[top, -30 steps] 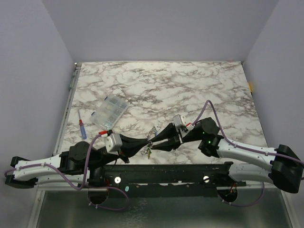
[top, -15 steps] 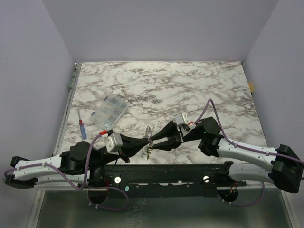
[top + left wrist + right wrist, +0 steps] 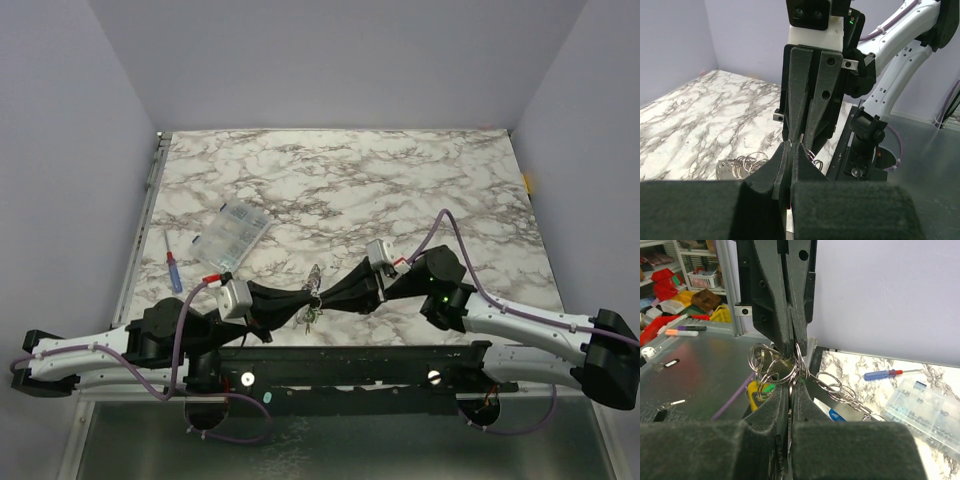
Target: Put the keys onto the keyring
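My two grippers meet tip to tip above the table's front edge. The keyring is a bunch of linked silver rings with a short chain of rings trailing to the back. The left gripper is shut on the bunch from one side, and the right gripper is shut on it from the other. Keys hang under the rings: a yellow head, a green head and a blue one. In the left wrist view, loose rings show beside my left gripper.
A clear compartment box lies at the left of the marble table, with a blue and red screwdriver beside it near the left edge. The black base rail runs right below the grippers.
The right gripper has closed from part open to shut on the rings. It has risen a little, tight against the left gripper. The left gripper stayed shut.
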You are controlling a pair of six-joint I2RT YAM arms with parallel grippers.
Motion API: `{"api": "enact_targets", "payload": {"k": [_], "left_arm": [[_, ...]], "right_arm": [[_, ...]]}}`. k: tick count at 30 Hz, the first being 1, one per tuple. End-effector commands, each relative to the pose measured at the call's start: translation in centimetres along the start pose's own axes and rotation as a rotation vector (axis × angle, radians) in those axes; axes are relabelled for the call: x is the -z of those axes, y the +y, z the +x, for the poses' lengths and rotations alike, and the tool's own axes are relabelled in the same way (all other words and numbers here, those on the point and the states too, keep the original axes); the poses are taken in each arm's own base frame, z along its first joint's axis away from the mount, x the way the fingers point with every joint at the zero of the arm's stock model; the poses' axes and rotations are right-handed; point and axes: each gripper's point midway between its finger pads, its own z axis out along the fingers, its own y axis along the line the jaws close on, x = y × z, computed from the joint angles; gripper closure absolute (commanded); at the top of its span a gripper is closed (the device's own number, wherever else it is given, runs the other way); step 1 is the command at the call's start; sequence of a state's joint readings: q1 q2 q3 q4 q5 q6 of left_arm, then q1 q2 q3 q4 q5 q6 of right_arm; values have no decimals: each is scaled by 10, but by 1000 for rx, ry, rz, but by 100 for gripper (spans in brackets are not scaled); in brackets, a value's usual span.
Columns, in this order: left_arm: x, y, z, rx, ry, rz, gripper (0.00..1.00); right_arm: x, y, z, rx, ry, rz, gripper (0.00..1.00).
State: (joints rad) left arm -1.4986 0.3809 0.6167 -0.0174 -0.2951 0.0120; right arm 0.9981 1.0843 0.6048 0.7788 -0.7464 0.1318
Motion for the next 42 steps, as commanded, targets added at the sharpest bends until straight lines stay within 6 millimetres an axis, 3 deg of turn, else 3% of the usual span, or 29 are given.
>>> {"api": "enact_targets", "payload": {"k": [1,15,25,26,29,31,42], "left_arm": [[8,-2,-38,93,-167,20,100],[25,8,-31,212,-322,-12,100],[23,12,-19,215,-291,-40,99],[23,13,-18,207,-278,-47,92],[21,15,-16,176,-225,-63,57],[17,15,-11,136,-155,-74,44],[-24,6,27,-135,197,-54,27]], "right_arm": [[7,-15,7,18,75,97,99],[20,-24,-42,169,158,181,99],[19,-28,-48,189,207,179,99],[19,-29,-47,188,221,183,99],[22,-35,-42,179,266,210,99],[27,-40,-32,156,316,240,99],[53,-54,10,-19,567,382,99]]}}
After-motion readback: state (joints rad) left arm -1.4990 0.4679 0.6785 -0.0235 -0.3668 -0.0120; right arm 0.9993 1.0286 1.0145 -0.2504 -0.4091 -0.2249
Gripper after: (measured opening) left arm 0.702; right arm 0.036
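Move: I have the keyring's wire rings pinched between my two sets of fingertips, so they lie only about 1 cm to the right of my left hand and 1 cm to the left of my right. The coloured keys hang about 4 cm below my left fingertips, and the metal strip with its chain of rings sits some 4 cm ahead of them and 2 cm lower. The clear parts box lies far off, roughly 30 cm ahead, 20 cm left and 28 cm down. I draw my hands apart, left hand left and up with its fingers tipping up about 20 degrees, right hand up about 4 cm and to the right, still pinching the rings. Then my left fingers open wide and let go, levelling as that hand comes back rightward; my right hand carries the rings forward and down about 5 cm, fingers dipping and swinging clockwise. ##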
